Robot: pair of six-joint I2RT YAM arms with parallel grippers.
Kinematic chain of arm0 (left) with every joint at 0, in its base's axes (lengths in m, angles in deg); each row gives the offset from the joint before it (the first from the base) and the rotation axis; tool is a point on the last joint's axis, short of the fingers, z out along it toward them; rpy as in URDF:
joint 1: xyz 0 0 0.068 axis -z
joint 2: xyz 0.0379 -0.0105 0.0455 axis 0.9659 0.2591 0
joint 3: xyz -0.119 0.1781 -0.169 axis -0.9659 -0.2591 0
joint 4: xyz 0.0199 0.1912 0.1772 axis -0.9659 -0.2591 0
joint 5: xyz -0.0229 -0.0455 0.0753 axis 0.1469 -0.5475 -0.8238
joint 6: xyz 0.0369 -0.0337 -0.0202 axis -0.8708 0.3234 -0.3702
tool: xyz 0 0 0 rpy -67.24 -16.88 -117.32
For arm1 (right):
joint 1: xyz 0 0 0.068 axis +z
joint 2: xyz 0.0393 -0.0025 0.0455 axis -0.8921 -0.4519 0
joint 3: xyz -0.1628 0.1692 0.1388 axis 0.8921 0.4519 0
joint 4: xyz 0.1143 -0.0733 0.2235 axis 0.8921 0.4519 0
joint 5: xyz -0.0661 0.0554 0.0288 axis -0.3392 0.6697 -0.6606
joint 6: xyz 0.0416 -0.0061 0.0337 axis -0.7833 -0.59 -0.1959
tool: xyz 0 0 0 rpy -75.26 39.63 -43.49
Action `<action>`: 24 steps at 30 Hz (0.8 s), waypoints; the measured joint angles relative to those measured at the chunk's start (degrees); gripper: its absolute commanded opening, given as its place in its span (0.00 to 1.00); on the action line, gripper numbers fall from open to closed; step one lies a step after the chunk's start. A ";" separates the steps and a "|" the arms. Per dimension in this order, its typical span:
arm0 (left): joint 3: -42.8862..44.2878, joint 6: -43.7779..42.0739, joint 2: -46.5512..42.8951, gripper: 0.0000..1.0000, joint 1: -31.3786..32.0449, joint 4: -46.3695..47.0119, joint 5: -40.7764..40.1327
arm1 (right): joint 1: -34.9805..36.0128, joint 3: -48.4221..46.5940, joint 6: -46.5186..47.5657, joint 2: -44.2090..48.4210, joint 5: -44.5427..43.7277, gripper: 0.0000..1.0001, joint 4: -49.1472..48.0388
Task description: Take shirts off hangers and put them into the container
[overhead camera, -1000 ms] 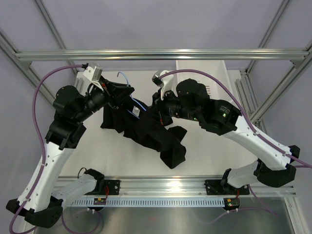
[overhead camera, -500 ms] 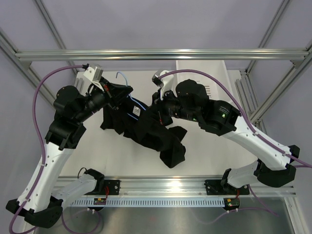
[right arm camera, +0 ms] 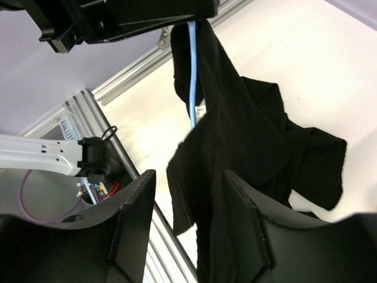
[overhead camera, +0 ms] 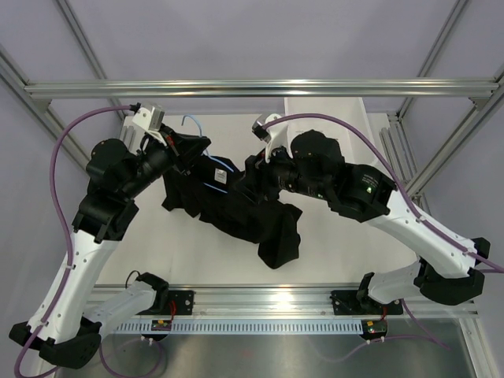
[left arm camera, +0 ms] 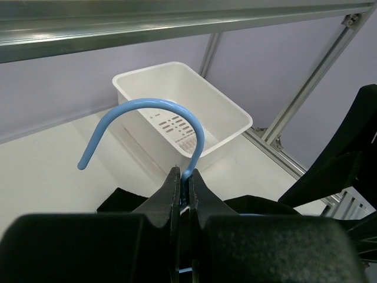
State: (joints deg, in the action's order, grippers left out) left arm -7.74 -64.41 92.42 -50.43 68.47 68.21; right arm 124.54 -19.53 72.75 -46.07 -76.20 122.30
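Observation:
The black shirt [overhead camera: 252, 216] hangs crumpled from the light-blue hanger [overhead camera: 191, 120] and trails onto the table. My left gripper [overhead camera: 191, 148] is shut on the hanger; in the left wrist view its jaws [left arm camera: 184, 177] pinch the wire just below the hook [left arm camera: 147, 106]. My right gripper [overhead camera: 250, 175] stands open beside the shirt's middle. In the right wrist view the shirt [right arm camera: 235, 130] and hanger wire [right arm camera: 192, 76] hang beyond the spread fingers [right arm camera: 132, 218], with nothing pinched. The white container [left arm camera: 126, 79] stands at the back of the table, partly hidden behind the right arm [overhead camera: 315, 106].
Aluminium frame bars run across the top [overhead camera: 260, 87] and down both sides, and a rail [overhead camera: 260, 295] lines the near edge. A frame post [left arm camera: 318, 76] stands just right of the basket. The left arm's base [right arm camera: 88, 156] sits at the near left corner.
My right gripper has opened and let go of the shirt, and its arm has shifted slightly right. My left gripper closed onto the hanger, whose hook has moved slightly up and left.

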 measured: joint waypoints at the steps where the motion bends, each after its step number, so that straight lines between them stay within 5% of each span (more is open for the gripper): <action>1: 0.00 -0.02 0.00 0.00 0.07 -0.13 -0.31 | 0.02 -0.02 -0.04 0.35 -0.39 0.60 0.42; 16: 1.64 -0.90 2.29 0.00 0.13 -2.12 -2.14 | 0.11 11.65 -1.20 24.46 -2.03 0.58 5.79; 24: 5.57 -0.90 2.62 0.00 0.13 -2.62 -2.12 | 0.11 20.17 -1.64 23.93 -1.81 0.55 5.33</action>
State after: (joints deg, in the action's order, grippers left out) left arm -2.16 -65.31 95.04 -50.30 65.85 66.09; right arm 124.65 0.64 71.11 -22.14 -78.01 127.63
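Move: I want the loose lower fold of the black shirt, roughly 6 cm back, 7 cm to the right and 11 cm below my open right hand. From that hand the blue hanger's bar is about 6 cm left, 3 cm ahead and a little lower; the white container is some 28 cm ahead, 24 cm right and 25 cm down. From my left hand, the fold lies about 16 cm right, 13 cm back and 15 cm below. With its fingers already open, I draw my right hand away from the hanger, to the right and some 6 cm back with a slight rise. It swings out about 12 cm, then sinks past its starting height towards the shirt's lower fold, easing slightly left, fingers staying open. My left hand keeps its pinch below the hanger's hook, dipping a centimetre, then lifting about 3 cm. ##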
